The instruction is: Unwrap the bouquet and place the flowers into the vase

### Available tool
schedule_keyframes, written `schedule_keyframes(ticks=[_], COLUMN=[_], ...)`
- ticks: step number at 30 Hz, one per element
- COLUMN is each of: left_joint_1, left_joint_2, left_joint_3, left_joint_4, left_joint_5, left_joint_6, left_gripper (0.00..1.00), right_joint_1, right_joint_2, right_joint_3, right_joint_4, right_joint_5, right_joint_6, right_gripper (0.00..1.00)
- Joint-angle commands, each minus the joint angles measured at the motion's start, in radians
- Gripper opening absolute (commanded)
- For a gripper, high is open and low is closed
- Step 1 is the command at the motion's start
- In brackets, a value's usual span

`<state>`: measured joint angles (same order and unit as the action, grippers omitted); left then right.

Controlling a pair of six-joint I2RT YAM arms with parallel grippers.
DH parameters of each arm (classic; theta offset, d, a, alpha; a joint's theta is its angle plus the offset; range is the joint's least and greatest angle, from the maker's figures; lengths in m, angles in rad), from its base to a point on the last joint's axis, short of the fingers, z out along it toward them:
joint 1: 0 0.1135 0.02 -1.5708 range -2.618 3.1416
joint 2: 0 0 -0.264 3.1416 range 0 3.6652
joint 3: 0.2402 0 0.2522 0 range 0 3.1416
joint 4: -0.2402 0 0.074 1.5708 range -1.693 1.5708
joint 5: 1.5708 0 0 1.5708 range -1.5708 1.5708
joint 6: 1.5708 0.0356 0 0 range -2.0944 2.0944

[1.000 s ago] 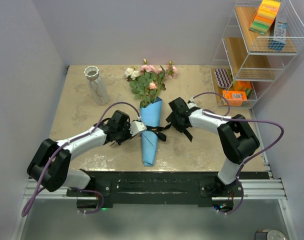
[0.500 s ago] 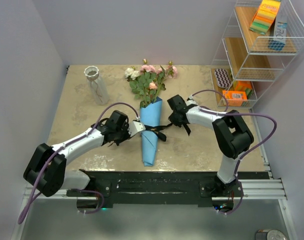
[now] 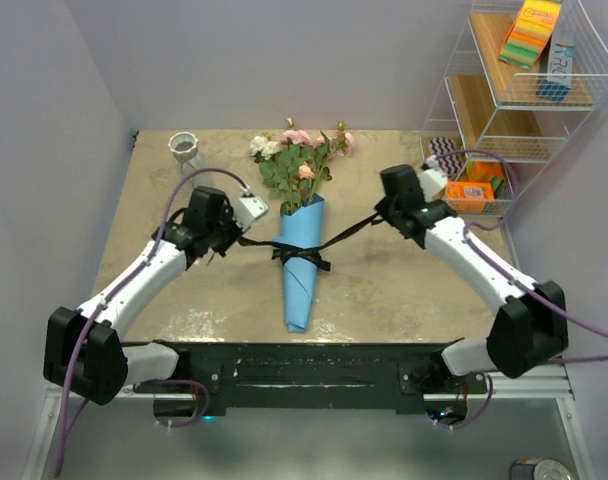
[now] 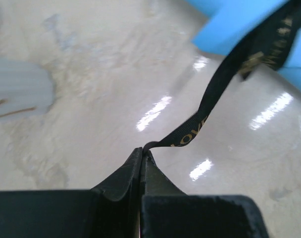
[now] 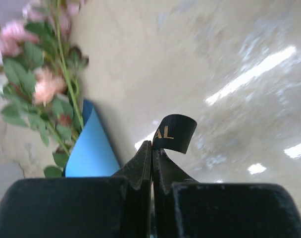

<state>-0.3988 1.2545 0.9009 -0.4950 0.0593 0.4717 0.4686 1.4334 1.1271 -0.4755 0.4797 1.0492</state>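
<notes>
The bouquet (image 3: 302, 262) lies on the table, its blue paper cone pointing toward me and its flowers (image 3: 296, 160) toward the back. A black ribbon (image 3: 302, 255) stays knotted round the cone, and its two ends stretch out sideways. My left gripper (image 3: 241, 239) is shut on the left ribbon end (image 4: 210, 99); the fingertips (image 4: 142, 151) pinch it. My right gripper (image 3: 382, 213) is shut on the right ribbon end (image 5: 174, 131), with roses (image 5: 41, 84) and blue paper (image 5: 91, 148) behind it. Only the upper part of the vase (image 3: 187, 147) shows at the back left, behind my left arm.
A white wire rack (image 3: 524, 100) stands along the right edge, holding sponges and boxes. An orange packet (image 3: 471, 192) on its lowest shelf is close to my right wrist. Walls close in the table at the left and back.
My right gripper has shut on a ribbon end. Both arms have moved outward and away from the cone, drawing the ribbon ends out into long lines. My left arm now covers the lower part of the vase's body.
</notes>
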Motion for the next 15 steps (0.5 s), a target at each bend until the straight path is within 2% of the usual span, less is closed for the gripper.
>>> schedule_keyframes(ticks=[1, 5, 8, 11, 15], left_joint_1=[0.129, 0.202, 0.265, 0.334, 0.444], left_joint_2=[-0.044, -0.087, -0.116, -0.15, -0.182], left_joint_3=[0.066, 0.062, 0.058, 0.056, 0.053], left_joint_4=[-0.017, -0.031, -0.043, -0.06, -0.079], left_joint_5=[-0.023, -0.038, -0.05, -0.049, -0.053], left_joint_6=[-0.024, -0.002, 0.019, 0.05, 0.1], left_gripper=[0.0, 0.0, 0.0, 0.0, 0.0], right_joint_1=[-0.152, -0.284, -0.329, -0.355, -0.364], right_joint_2=[-0.134, -0.209, -0.237, -0.237, -0.226], right_joint_3=[-0.021, -0.03, -0.015, 0.017, 0.086], right_joint_4=[-0.086, -0.106, -0.136, -0.21, -0.304], right_joint_5=[0.039, -0.013, -0.012, 0.048, 0.248], right_joint_6=[-0.101, -0.146, -0.164, -0.167, -0.181], right_gripper=[0.0, 0.0, 0.0, 0.0, 0.0])
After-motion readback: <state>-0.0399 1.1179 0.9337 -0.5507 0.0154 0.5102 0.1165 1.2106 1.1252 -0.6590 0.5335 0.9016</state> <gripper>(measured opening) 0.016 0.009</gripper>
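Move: The bow tied round the blue bouquet wrap lies about 16 cm to the right of the left hand, level with it fore and aft, and some 7 cm below. From the right hand it is roughly 19 cm left, 6 cm back and 12 cm lower. The flower heads lie about 25 cm ahead of the bow. The vase stands some 16 cm ahead and 12 cm left of the left hand, and the orange box about 13 cm ahead and 23 cm right of the right hand. The black ribbon, still pinched by one end in each shut gripper, is drawn sideways out of its bow as the hands sweep apart: the left about 12 cm left, the right about 16 cm right and slowing, both rising some 5 cm. The left wrist swings counter-clockwise and the right clockwise, each about 20 degrees. ##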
